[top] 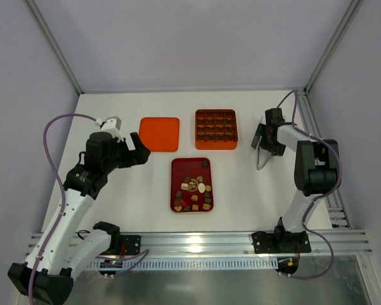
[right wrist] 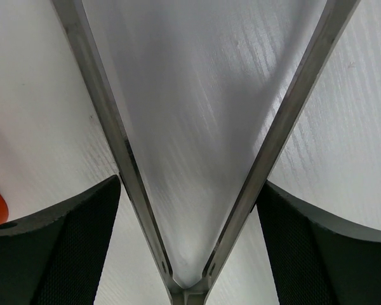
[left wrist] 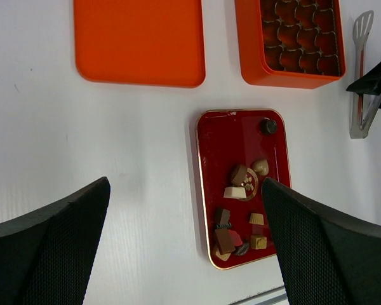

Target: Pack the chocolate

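Several small pieces of chocolate (top: pixel 193 190) (left wrist: pixel 241 184), dark brown, tan and cream, lie loose on the dark red tray (top: pixel 184 166) (left wrist: pixel 228 136). One round dark piece (left wrist: pixel 268 126) sits alone near the tray's far corner. My left gripper (top: pixel 138 151) (left wrist: pixel 184 241) hangs open above the table, left of the tray, with nothing in it. My right gripper (top: pixel 261 136) (right wrist: pixel 189 241) is low over the metal tongs (top: pixel 261 160) (right wrist: pixel 108 114). Its jaws are open and straddle both tong arms near the hinge, each finger right against an arm's outer side. The tongs still spread in a wide V.
The orange box with grid compartments (top: pixel 215 147) (left wrist: pixel 286 77) stands behind the tray. Its flat orange lid (top: pixel 159 133) (left wrist: pixel 138 41) lies to the box's left. Frame posts and grey walls bound the white table at the back and sides.
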Available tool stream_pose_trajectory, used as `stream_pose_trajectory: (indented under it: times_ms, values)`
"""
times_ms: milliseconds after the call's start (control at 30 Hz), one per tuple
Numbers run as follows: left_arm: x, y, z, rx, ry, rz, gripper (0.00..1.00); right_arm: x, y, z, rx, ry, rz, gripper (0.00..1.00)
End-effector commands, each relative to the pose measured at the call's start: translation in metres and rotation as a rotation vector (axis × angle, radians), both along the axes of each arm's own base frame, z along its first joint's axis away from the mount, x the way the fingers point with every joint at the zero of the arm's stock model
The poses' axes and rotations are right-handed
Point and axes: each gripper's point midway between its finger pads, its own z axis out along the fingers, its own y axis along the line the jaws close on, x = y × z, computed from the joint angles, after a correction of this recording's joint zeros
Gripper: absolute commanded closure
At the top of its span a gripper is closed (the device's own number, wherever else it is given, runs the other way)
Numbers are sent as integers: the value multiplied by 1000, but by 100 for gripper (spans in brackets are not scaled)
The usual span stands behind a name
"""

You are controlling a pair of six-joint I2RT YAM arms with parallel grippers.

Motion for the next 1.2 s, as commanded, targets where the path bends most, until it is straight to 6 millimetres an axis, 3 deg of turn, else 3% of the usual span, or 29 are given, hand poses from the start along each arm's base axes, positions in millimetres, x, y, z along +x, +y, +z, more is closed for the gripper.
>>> stream_pose_trajectory:
  times_ms: [0, 267, 433, 767, 1167]
  values:
    - [3, -1, 7, -10, -17, 0, 0, 12, -1, 3, -2, -31, -7, 14]
    - [3, -2, 6, -9, -13, -3, 0, 13, 0, -2, 4, -21, -2, 27]
    - [3, 0, 5, -3, -16, 6, 0, 15, 5, 14, 12, -56, 21, 51]
    - [3, 1, 6, -1, -17, 11, 0, 1, 24, 81, 6, -190, 89, 51]
    - [3, 2, 5, 1, -14, 11, 0, -38, 55, 129, 73, -278, 181, 51]
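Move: The right hand is low over the right side of the table, straddling the tongs a little behind their middle, which lies about 2 cm ahead, level with the fingers. From this hand, the empty orange box stands roughly 18 cm left and 5 cm ahead, and the red chocolate tray some 28 cm left and 16 cm back. From the raised left hand, the tongs lie about 15 cm ahead, 47 cm right and 21 cm below. Almost in place at first, the right hand closes its fingers from wide to about half open, squeezing the tongs' two arms from outside. It then lifts them some 11 cm while drifting about 5 cm left and, late on, slightly back; the fingers keep their grip as the wrist tips up about 15 degrees and turns slightly counter-clockwise. ##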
